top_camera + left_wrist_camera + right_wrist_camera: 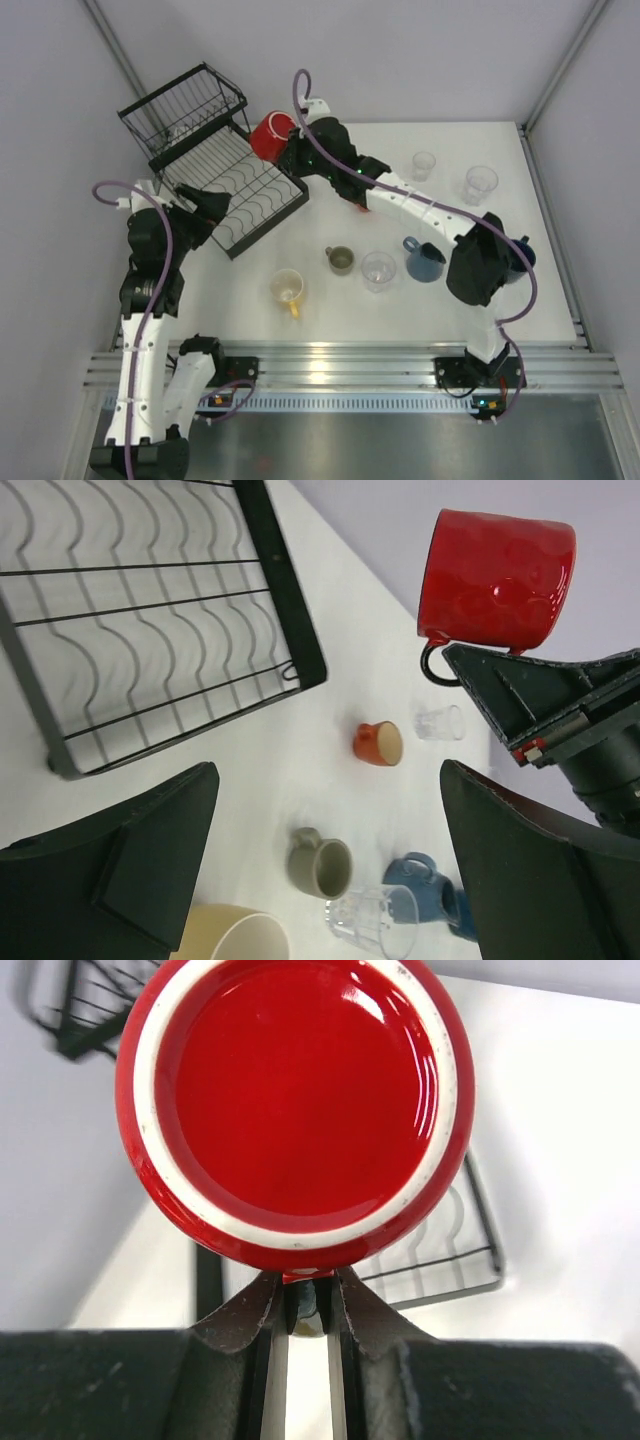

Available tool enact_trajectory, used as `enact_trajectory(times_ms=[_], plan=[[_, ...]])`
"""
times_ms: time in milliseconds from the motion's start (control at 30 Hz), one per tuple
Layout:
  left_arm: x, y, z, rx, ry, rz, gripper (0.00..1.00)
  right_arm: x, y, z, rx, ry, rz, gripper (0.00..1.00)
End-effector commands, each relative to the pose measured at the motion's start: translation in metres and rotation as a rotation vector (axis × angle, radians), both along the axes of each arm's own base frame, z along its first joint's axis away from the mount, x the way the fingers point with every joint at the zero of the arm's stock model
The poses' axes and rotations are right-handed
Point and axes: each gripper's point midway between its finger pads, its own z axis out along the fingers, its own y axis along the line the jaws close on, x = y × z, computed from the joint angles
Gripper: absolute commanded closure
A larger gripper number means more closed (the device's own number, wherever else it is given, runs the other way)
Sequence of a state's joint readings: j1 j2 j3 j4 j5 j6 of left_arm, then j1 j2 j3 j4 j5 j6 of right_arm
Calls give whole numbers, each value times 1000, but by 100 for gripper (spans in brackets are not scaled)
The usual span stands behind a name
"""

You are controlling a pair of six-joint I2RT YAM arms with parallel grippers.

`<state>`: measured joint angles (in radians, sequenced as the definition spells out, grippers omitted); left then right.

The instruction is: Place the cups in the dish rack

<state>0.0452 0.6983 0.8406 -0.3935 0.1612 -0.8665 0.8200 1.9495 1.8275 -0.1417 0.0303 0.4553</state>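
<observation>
My right gripper (288,148) is shut on the handle of a red mug (270,135) and holds it in the air just right of the black wire dish rack (255,195). In the right wrist view the mug's base (295,1110) fills the frame above the pinched jaws (308,1295). My left gripper (215,205) stands open and empty at the rack's near-left edge. Between its fingers (160,860) the table shows, with an olive mug (322,865), a yellow mug (235,935), a blue mug (425,880), an orange-red mug (378,743) and a clear tumbler (375,920).
Two more clear tumblers (424,165) (480,184) stand at the back right. The right arm (400,200) stretches diagonally over the table and partly covers the orange-red mug. The rack's taller basket (184,110) is at the far left corner, near the wall.
</observation>
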Motion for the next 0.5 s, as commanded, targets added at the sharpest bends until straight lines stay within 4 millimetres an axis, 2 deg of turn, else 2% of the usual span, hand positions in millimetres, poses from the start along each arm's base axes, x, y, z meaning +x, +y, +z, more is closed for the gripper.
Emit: enact_trajectory(times_ms=[0, 33, 67, 100, 133, 167, 200, 267, 333, 367, 433, 467], plan=[[-20, 21, -18, 103, 90, 87, 2, 26, -6, 25, -124, -176, -118, 100], [-25, 20, -17, 102, 80, 83, 2, 28, -6, 21, -151, -188, -130, 100], [-27, 20, -24, 100, 93, 84, 2, 33, -1, 3, -198, -182, -134, 100], [-29, 20, -27, 102, 100, 83, 2, 36, -1, 7, -230, -213, -152, 100], [-32, 21, -34, 106, 124, 92, 2, 38, 1, 1, -254, -218, -159, 100], [-34, 22, -39, 101, 134, 100, 2, 40, 6, -16, -296, -210, -156, 100], [-37, 23, -43, 101, 142, 103, 2, 41, 10, -10, -302, -233, -160, 100], [-41, 20, -54, 80, 157, 96, 2, 43, 18, -22, -324, -241, -146, 100], [-42, 17, -61, 64, 166, 89, 2, 46, 25, -25, -329, -265, -136, 100], [-43, 15, -64, 52, 173, 82, 2, 47, 29, -34, -340, -263, -129, 100], [-45, 14, -65, 46, 170, 80, 3, 50, 34, -38, -336, -271, -117, 100], [-45, 14, -65, 46, 170, 80, 3, 51, 37, -46, -343, -264, -114, 100]])
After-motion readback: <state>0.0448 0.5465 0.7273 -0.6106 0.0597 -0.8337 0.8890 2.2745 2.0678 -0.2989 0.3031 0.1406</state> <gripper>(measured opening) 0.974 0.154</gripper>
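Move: The red mug is already pinched by its handle in the right fingers, base towards the wrist. Its place, the right-hand part of the dish rack's lower tier, lies about 12 cm ahead of the right hand, 10 cm left and roughly 22 cm below. The rack's near right corner is some 8 cm straight ahead, the orange mug about 6 cm ahead and 15 cm right, both well below. From the left hand, that rack place is roughly 24 cm ahead, 6 cm right and 22 cm below. Lower the right gripper about 12 cm towards the right-hand part of the rack, easing 4 cm forward early on and then slightly left, and keep the pinch on the red mug's handle. Roll its left side down nearly 30 degrees so the fingers point more steeply down. Meanwhile draw the empty left gripper down and back, away from the mug, fingers still wide open. ##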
